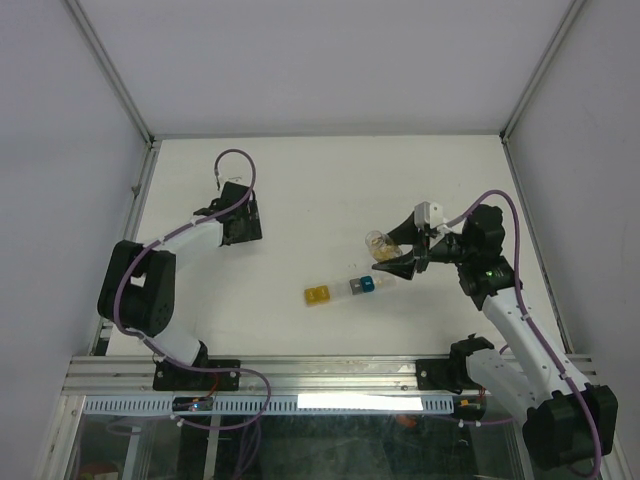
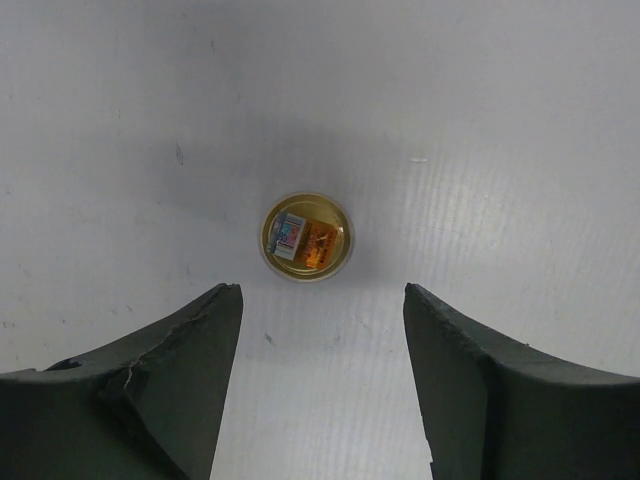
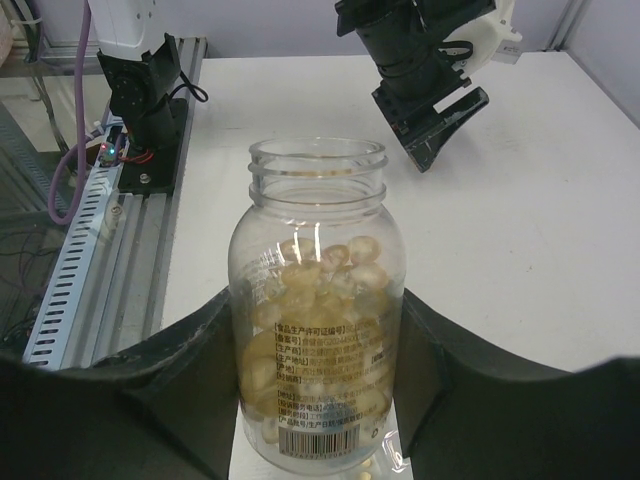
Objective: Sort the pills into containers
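My right gripper is shut on a clear uncapped bottle about half full of pale yellow pills. It holds the bottle just above the right end of the containers, a short strip with a yellow cell, a blue cell and clear ones. A few loose pills show below the bottle. My left gripper is open at the far left, hanging over a round gold cap that lies on the table beyond its fingertips.
The white table is walled by grey panels at the back and sides. An aluminium rail runs along the near edge by both arm bases. The left arm's gripper shows beyond the bottle in the right wrist view.
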### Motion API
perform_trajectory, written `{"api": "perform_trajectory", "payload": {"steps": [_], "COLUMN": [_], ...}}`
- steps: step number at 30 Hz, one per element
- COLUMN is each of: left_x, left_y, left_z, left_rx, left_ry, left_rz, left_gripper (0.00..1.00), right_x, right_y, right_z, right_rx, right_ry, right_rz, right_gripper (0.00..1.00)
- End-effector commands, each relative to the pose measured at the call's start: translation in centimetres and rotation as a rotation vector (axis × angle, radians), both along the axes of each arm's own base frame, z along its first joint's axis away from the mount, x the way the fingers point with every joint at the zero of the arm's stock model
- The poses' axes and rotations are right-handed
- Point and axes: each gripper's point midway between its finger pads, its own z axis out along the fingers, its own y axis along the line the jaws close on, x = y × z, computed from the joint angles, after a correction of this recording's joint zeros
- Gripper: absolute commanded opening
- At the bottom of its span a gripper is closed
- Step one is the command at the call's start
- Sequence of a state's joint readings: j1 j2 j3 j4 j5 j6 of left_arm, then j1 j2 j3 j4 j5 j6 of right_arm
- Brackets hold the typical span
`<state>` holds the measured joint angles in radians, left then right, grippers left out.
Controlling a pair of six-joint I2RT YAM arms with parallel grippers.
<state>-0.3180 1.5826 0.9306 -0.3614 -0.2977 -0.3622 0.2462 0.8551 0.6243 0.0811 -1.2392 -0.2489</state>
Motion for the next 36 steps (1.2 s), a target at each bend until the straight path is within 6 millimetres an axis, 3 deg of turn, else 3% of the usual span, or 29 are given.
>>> {"api": "perform_trajectory", "payload": {"steps": [1,6,23,30,36], "left_x": [2.2,2.8,3.9,3.9,3.7], "left_y": [0.8,1.2,1.2,0.9,0.0], "left_z": [0.4,-0.6,-1.6,-2.1,-1.3], "left_rx": [0.028,0.007,0.008,-0.003,-0.046], "left_ry": [-0.016,0.013,0.041,0.058,0.053], "left_rz": [0.011,0.019,0.004,-0.014,-0.04], "left_gripper": [0.65,0.58,0.54,0.45,0.3], "right_x": [0.1,0.1,0.1,0.2,0.4], "right_y": [0.1,0.0,0.0,-0.1,-0.2], "right_z": [2.1,2.0,1.8,1.7,1.5], "right_rx": [0.015,0.014,0.012,0.011,0.005], "right_ry": [-0.084,-0.08,-0.082,-0.079,-0.081], "right_rz": [0.022,0.02,0.026,0.022,0.016], "right_gripper": [0.0,0.0,0.0,0.0,0.0]}}
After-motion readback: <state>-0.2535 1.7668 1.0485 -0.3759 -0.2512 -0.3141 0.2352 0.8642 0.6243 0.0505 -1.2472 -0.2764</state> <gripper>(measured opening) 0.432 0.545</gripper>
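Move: The gold jar lid lies alone on the table, about 3 cm ahead of the left hand, 1 cm to its left and 3 cm lower. From that hand, the pill box's yellow end is some 14 cm back and 17 cm right, at table height; the held jar is about 16 cm back, 27 cm right and 20 cm higher. From the right hand the lid lies roughly 18 cm ahead, 29 cm left and 24 cm below. The left hand's two fingertips come onto opposite sides of the gold lid and pinch it. To get there the hand sinks about 3 cm, drifting slightly left, then eases forward some 2.5 cm nearly level, the fingers tipping a little steeper and narrowing in two stages around the rim. The right hand keeps its hold on the open jar, almost still. ##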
